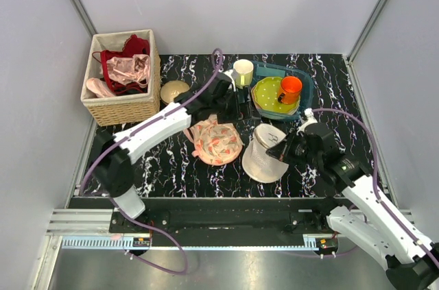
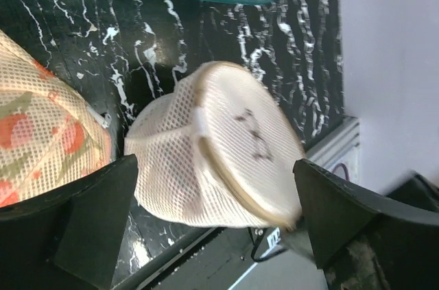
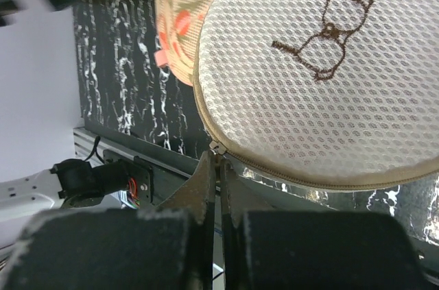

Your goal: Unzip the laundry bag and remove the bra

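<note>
The laundry bag (image 1: 264,154), a round white mesh pouch with a brown bra outline, stands tilted on the black marbled table near the front. In the right wrist view its tan zip runs round the rim of the laundry bag (image 3: 322,77). My right gripper (image 3: 221,163) is shut on the zip pull (image 3: 218,147) at the rim's lower left. My right gripper (image 1: 293,147) is at the bag's right side. My left gripper (image 1: 236,103) hovers behind the bag, open and touching nothing. Through its wide-spread fingers (image 2: 89,221) the laundry bag (image 2: 219,160) shows further off. The bra is hidden.
A peach floral mesh cloth (image 1: 216,140) lies just left of the bag. At the back left stands a wicker basket (image 1: 123,108) of pink and red garments. Behind are a tan bowl (image 1: 175,90), a cream cup (image 1: 243,70) and a teal tray (image 1: 305,84) with a green plate (image 1: 267,94) and an orange mug (image 1: 290,88).
</note>
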Controlling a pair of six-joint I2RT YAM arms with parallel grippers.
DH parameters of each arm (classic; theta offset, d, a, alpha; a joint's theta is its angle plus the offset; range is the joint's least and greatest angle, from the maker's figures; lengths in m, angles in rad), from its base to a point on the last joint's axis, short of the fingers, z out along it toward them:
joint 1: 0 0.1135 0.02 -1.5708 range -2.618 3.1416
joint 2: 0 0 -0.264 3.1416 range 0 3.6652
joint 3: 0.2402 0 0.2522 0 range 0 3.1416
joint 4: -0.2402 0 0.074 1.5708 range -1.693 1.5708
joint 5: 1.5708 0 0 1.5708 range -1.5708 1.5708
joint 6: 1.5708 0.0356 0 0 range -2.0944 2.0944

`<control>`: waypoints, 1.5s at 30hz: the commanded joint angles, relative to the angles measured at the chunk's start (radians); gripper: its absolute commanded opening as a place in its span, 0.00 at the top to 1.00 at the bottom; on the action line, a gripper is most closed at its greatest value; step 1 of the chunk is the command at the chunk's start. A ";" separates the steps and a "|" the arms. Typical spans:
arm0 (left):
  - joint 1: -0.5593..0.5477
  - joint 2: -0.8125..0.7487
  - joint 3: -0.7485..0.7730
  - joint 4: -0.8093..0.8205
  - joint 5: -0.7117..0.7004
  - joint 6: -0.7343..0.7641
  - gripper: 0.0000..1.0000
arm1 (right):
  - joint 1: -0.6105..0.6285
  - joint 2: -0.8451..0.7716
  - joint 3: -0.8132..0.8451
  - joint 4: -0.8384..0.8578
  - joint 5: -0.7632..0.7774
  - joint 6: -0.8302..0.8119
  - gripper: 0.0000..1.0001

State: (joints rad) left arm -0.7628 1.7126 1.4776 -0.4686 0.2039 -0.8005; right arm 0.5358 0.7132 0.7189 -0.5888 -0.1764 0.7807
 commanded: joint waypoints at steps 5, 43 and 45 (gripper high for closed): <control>-0.055 -0.320 -0.290 0.197 0.025 -0.233 0.02 | 0.003 0.025 -0.053 0.086 -0.017 0.058 1.00; 0.020 0.019 -0.022 0.164 0.022 -0.151 0.95 | 0.003 -0.184 -0.154 -0.102 0.000 0.152 1.00; 0.020 0.101 0.118 0.099 0.012 -0.111 0.91 | 0.003 -0.172 -0.124 -0.094 -0.005 0.140 1.00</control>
State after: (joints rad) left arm -0.7818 1.7073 1.3808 -0.2951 0.3336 -1.0477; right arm 0.5358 0.5243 0.5652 -0.6533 -0.1242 0.9085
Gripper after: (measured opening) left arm 0.071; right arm 0.015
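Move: The laundry bag's middle hangs about 12 cm back, 5 cm right and 9 cm below the open left hand. From the left hand, the patterned bag lies roughly 10 cm back and 10 cm left, and the teal tray about 8 cm ahead and 8 cm right, both some 16 cm lower. The right hand already pinches the zipper pull, with the laundry bag's middle some 4 cm to its left, level fore and aft, about 6 cm below. The open left hand arcs up and back over the laundry bag, then dips some 10 cm to its zippered rim, the wrist turning about 25 degrees so the fingers point more to the right, and shuts on the rim before carrying it up and forward. The right hand keeps its pinch on the zipper pull throughout, sinking a few centimetres early, holding nearly still while the left hand takes its grip, then drawing the pull back and right, about 3 cm, and a little lower, away from the left hand's grip. ##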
